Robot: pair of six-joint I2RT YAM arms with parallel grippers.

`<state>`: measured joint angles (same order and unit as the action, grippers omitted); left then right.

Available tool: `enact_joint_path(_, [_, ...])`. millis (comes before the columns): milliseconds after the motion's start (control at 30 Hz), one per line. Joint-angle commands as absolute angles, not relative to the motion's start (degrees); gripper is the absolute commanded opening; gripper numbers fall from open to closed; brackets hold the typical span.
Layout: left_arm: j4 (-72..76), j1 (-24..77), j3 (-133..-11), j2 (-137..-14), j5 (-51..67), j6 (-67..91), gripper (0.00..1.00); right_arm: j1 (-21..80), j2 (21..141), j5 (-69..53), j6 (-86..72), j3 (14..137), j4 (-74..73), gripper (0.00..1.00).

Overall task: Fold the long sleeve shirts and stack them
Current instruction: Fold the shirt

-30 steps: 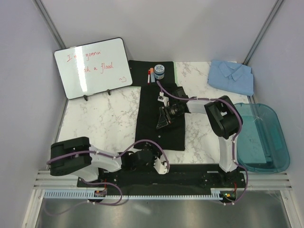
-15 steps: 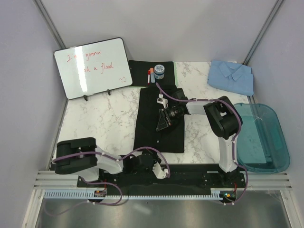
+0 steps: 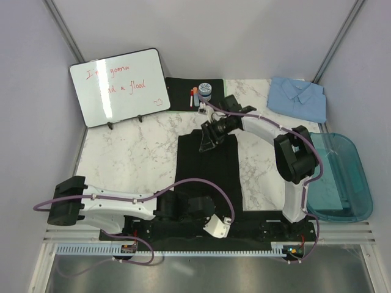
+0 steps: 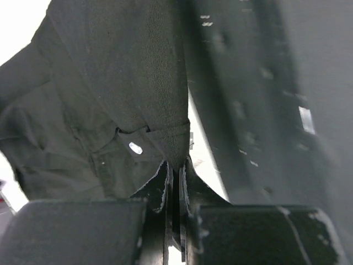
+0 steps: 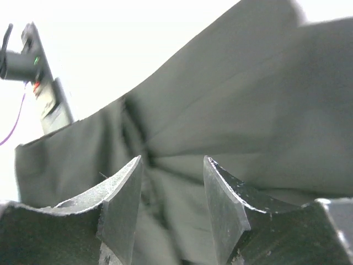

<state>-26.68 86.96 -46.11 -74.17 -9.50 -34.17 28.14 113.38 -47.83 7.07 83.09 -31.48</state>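
Observation:
A black long sleeve shirt [image 3: 208,174] lies stretched lengthwise down the middle of the table. My left gripper [image 3: 206,215] is at its near end by the arm bases. In the left wrist view the left gripper [image 4: 176,167] is shut on a fold of the black shirt [image 4: 127,83], next to a white button. My right gripper [image 3: 206,144] hovers over the shirt's far end. Its jaws [image 5: 172,165] stand open in the right wrist view, with bunched black cloth [image 5: 231,127] behind them and nothing pinched. The light blue shirt [image 3: 297,97] lies folded at the back right.
A whiteboard [image 3: 119,85] stands at the back left. A black green-edged mat [image 3: 180,91] behind the shirt carries a small jar [image 3: 205,91] and markers [image 3: 193,97]. A teal bin [image 3: 337,177] sits on the right. The black base rail [image 3: 256,223] runs along the near edge.
The left gripper shut on the shirt's near end and drew it toward the near edge. The right gripper opened and moved toward the back. The shirt now lies closer to the near edge.

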Motion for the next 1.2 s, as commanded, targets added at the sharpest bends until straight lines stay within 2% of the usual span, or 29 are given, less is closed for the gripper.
enact_joint_path(0, [-39.3, 87.0, -52.5, -71.7, -0.2, -29.4, 0.02, 23.3, 119.4, -44.1, 12.1, 95.0, -37.2, 0.55])
enact_joint_path(167, [-44.5, 82.0, -60.1, -73.2, 7.1, -32.2, 0.02, 22.6, 125.4, -39.2, 12.7, 100.3, -35.7, 0.53])
enact_joint_path(333, [-46.7, 69.8, -66.3, -76.2, 16.6, -36.6, 0.02, 22.6, 129.2, -38.2, 12.0, 99.7, -33.3, 0.5])
enact_joint_path(500, [-46.6, 60.1, -70.8, -82.3, 20.4, -44.8, 0.02, 23.0, 129.4, -39.8, 13.6, 95.3, -33.2, 0.46])
enact_joint_path(767, [-41.4, 49.9, -75.3, -91.8, 22.1, -56.6, 0.02, 23.6, 128.3, -40.3, 15.6, 91.6, -33.5, 0.41])
enact_joint_path(867, [-39.6, 47.2, -77.9, -95.7, 22.3, -58.8, 0.02, 23.6, 128.4, -41.5, 16.6, 91.3, -34.1, 0.37])
enact_joint_path(967, [-37.8, 45.5, -79.4, -99.0, 22.2, -60.7, 0.02, 23.6, 128.4, -42.2, 17.2, 91.1, -34.5, 0.29])
enact_joint_path(1167, [-35.3, 42.5, -81.5, -103.3, 21.5, -62.4, 0.02, 23.6, 128.7, -42.5, 18.0, 91.4, -35.3, 0.22])
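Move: The left hand already pinches the raised near hem of the shirt by the near table edge; the shirt's far edge, where the hem is to go, lies about 24 cm straight ahead and 8 cm lower. From the open right hand the far edge is some 7 cm ahead, 3 cm right and 8 cm down; the jar stands about 17 cm ahead, 1 cm left, the markers 15 cm ahead, 4 cm left, and the folded blue shirt 14 cm ahead, 27 cm right. Keep the left gripper shut on the hem, lift it about 7 cm, then sweep it forward some 20 cm over the shirt towards the far edge, sinking again as you go and tilting the fingertips about 15 degrees back. Meanwhile hop the right gripper forward and down to the table at the far edge, draw it back slightly and narrow its fingers around the cloth there. ##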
